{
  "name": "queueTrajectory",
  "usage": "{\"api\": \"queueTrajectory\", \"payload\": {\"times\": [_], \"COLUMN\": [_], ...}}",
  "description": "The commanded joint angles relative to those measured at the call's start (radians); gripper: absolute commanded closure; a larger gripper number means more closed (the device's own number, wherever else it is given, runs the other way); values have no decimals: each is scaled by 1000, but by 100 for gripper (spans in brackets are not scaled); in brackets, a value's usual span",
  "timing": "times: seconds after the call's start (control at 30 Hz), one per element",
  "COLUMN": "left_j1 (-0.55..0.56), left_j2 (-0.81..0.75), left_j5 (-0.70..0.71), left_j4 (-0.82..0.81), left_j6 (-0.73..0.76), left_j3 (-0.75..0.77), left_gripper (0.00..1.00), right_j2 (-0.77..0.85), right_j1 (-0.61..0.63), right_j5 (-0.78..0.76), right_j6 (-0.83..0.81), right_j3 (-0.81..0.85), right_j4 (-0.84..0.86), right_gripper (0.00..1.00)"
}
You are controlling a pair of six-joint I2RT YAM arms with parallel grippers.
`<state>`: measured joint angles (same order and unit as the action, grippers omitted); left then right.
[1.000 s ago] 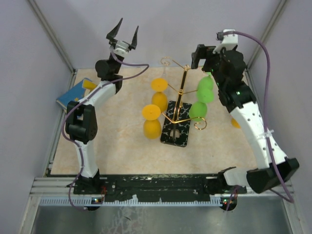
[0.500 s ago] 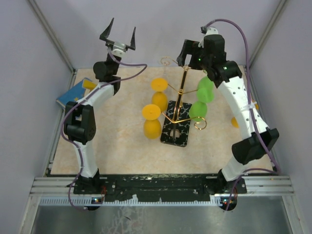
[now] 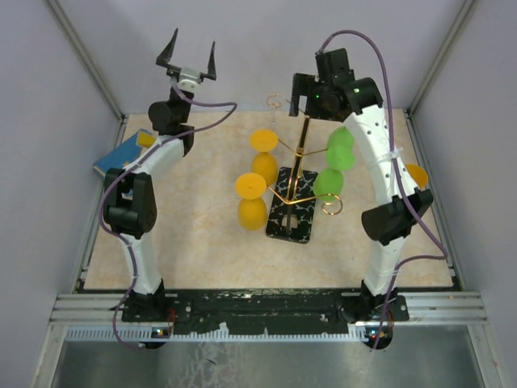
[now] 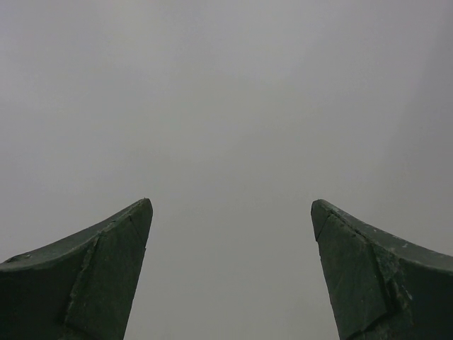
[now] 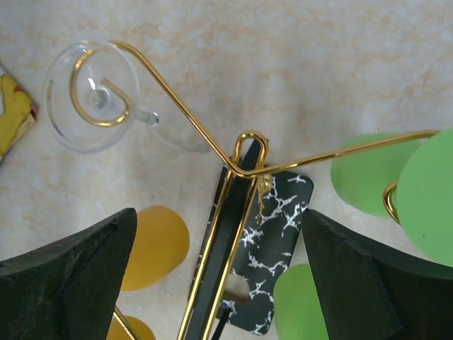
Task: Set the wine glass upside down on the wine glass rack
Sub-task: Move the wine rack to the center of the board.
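The wine glass rack (image 3: 292, 212), gold wire on a black marbled base, stands mid-table. A clear wine glass (image 3: 277, 103) hangs by its foot from the rack's back-left scroll arm. In the right wrist view that foot (image 5: 88, 106) rests on the gold curl, stem and bowl faint below it. My right gripper (image 3: 311, 90) hovers open above the rack's top (image 5: 248, 152), holding nothing (image 5: 219, 216). My left gripper (image 3: 187, 63) is raised high at the back left, open and empty; its wrist view shows only grey wall between its fingers (image 4: 231, 205).
Two yellow glasses (image 3: 252, 187) hang on the rack's left arms and two green ones (image 3: 333, 168) on its right arms. A blue and yellow object (image 3: 123, 153) lies at the table's left edge. An orange object (image 3: 416, 174) sits near the right edge.
My left gripper has opened wider and moved slightly to the left. The right arm has swung left, bringing its gripper over the top of the rack.
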<state>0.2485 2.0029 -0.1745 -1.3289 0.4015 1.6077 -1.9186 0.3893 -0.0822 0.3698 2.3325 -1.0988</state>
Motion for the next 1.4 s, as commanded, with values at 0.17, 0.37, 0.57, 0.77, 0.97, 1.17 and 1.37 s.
{"api": "queueTrajectory", "payload": {"times": [0.17,0.37,0.57,0.77,0.97,1.17,1.37], "left_j1": [-32,-43,-56,-62,-66,-72,-76], "left_j2": [9,13,24,28,40,47,51], "left_j5": [13,12,14,12,10,8,12], "left_j4": [-42,-36,-39,-33,-26,-19,-18], "left_j6": [-27,-36,-54,-58,-58,-58,-56], "left_j3": [31,38,58,67,87,103,109], "left_gripper": [1,1,1,1,1,1,1], "right_j2": [-3,-66,-99,-139,-172,-190,-234], "right_j1": [3,4,3,2,-11,-36,-55], "right_j5": [-17,-1,-19,-64,-77,-83,-72], "right_j6": [27,42,41,17,17,15,12], "right_j3": [-20,-12,-37,6,34,49,107], "right_j4": [-81,-26,49,73,100,145,167], "right_gripper": [1,1,1,1,1,1,1]}}
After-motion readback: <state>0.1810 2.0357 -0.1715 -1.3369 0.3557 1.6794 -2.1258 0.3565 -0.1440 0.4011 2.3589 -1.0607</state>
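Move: The top of the wine rack's stem, where its far pair of gold arms meets, is roughly 1 cm ahead of the open right fingers and 1 cm below them. The clear glass hangs about 9 cm left, 4 cm ahead and 10 cm below that hand; the far green glass 10 cm to its right, level ahead and 9 cm down; an orange one 9 cm left, 4 cm back, 17 cm lower. From the left hand the stem top lies some 28 cm right, 9 cm back and 17 cm down. Down about 8 cm, the right hand first easing back a little, then pushing forward some 5 cm overall, brings its open fingers under the rack's far gold arms, one either side of the stem, tipping slightly more downward. Level near the end, it drifts slightly right, nudging the rack without closing. The empty left hand moves about 3 cm left, still wide open. ##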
